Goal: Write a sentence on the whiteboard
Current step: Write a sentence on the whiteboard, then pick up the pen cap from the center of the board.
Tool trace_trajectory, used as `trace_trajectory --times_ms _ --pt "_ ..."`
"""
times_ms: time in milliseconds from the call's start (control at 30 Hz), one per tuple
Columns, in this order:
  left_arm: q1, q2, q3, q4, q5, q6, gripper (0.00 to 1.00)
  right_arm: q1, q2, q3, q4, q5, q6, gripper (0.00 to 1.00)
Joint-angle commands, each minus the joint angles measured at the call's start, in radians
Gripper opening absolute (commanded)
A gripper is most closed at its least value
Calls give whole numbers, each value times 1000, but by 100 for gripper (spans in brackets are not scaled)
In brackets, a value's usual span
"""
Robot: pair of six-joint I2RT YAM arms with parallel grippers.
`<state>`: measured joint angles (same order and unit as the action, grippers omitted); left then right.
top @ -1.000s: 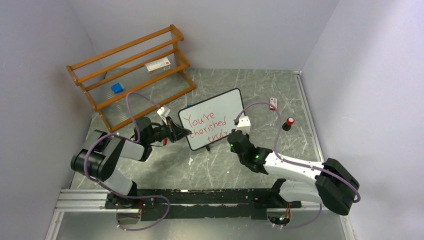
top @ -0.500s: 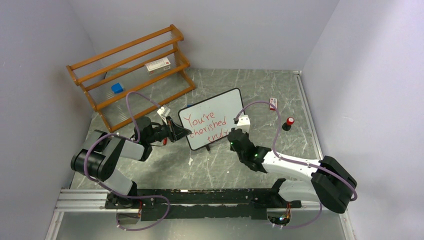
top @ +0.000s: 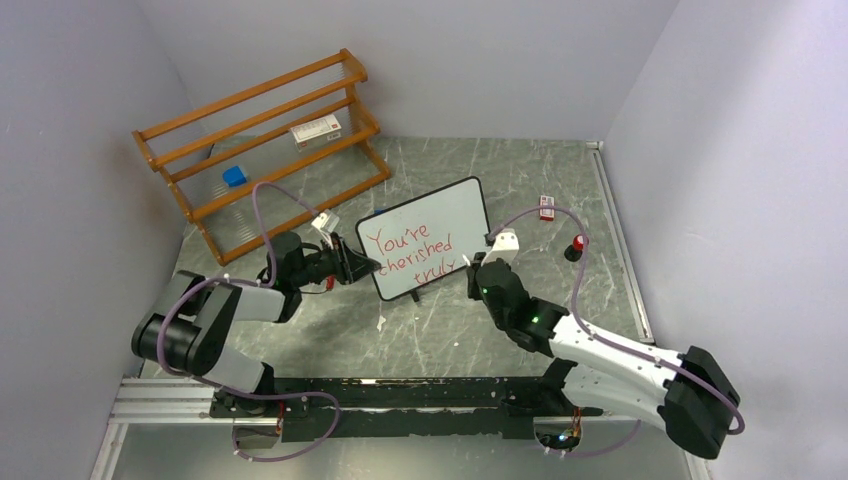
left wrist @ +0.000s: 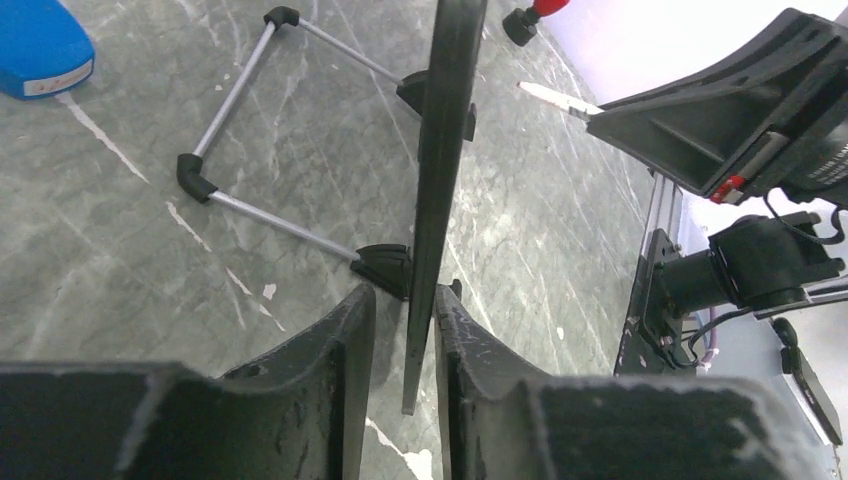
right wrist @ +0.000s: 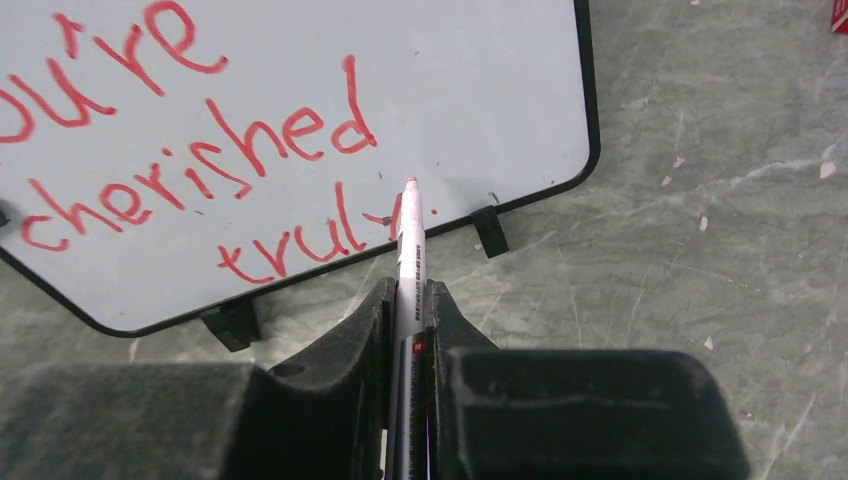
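Note:
The whiteboard (top: pixel 430 232) stands tilted on its wire stand at mid-table, carrying the red sentence (top: pixel 410 255) "You're cherished truly". My left gripper (top: pixel 362 265) straddles the board's left edge (left wrist: pixel 445 150); its jaws (left wrist: pixel 405 295) are open, with a narrow gap on each side of the frame. My right gripper (top: pixel 478 272) is shut on a white marker (right wrist: pixel 409 240). The marker's tip points at the end of "truly" in the sentence (right wrist: pixel 200 150) near the board's lower right corner (right wrist: pixel 480 100). In the left wrist view the tip (left wrist: pixel 555 97) sits a little off the board face.
A wooden rack (top: pixel 260 150) stands at the back left with a blue block (top: pixel 235 176) and a labelled box on it. A red-topped black object stands right of the board, with a small red-white item (top: pixel 546 207) behind it. A blue eraser (left wrist: pixel 40 45) lies behind the board.
My right arm has risen a little and lifted the marker straight up. My left jaws have loosened from the board's frame.

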<state>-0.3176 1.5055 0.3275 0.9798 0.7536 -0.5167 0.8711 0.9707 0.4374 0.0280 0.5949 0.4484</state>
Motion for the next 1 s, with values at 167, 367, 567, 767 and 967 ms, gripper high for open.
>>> trace_trajectory --times_ms 167,367,567,767,967 --pt "9 -177 33 -217 -91 38 44 -6 -118 -28 -25 -31 -16 0" --pt "11 -433 73 -567 -318 42 68 -6 -207 -60 -11 -58 -60 0" --pt "12 -645 181 -956 -536 74 96 -8 -290 -81 -5 -72 -96 0" --pt "14 -735 308 -1285 -715 64 99 -9 -342 -114 25 -102 -107 0" --pt "14 -694 377 -1506 -752 100 92 -9 -398 -147 40 -117 -108 0"
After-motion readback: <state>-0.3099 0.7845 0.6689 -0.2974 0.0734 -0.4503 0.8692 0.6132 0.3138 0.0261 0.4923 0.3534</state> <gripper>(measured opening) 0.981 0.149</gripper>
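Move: The left fingers, already loosening, straddle the whiteboard's left edge; the board's middle lies about 11 cm to this hand's right, 6 cm ahead and slightly lower. The red marker cap is some 9 cm to this hand's left, 2 cm back, and the blue box roughly 13 cm ahead, 1 cm right, both about 9 cm below. From the right hand, holding the marker, the board's middle is about 9 cm ahead, 10 cm left, slightly lower. Open the left gripper wide to free the whiteboard's left edge, lifting the hand about 10 cm, then carry it some 11 cm left, away from the board, swinging the fingers counter-clockwise to point more forward and rolling the hand's left side up. Meanwhile keep the marker pinched in the right gripper and draw it up and back, tilting the hand up a little, farther from the finished writing. ##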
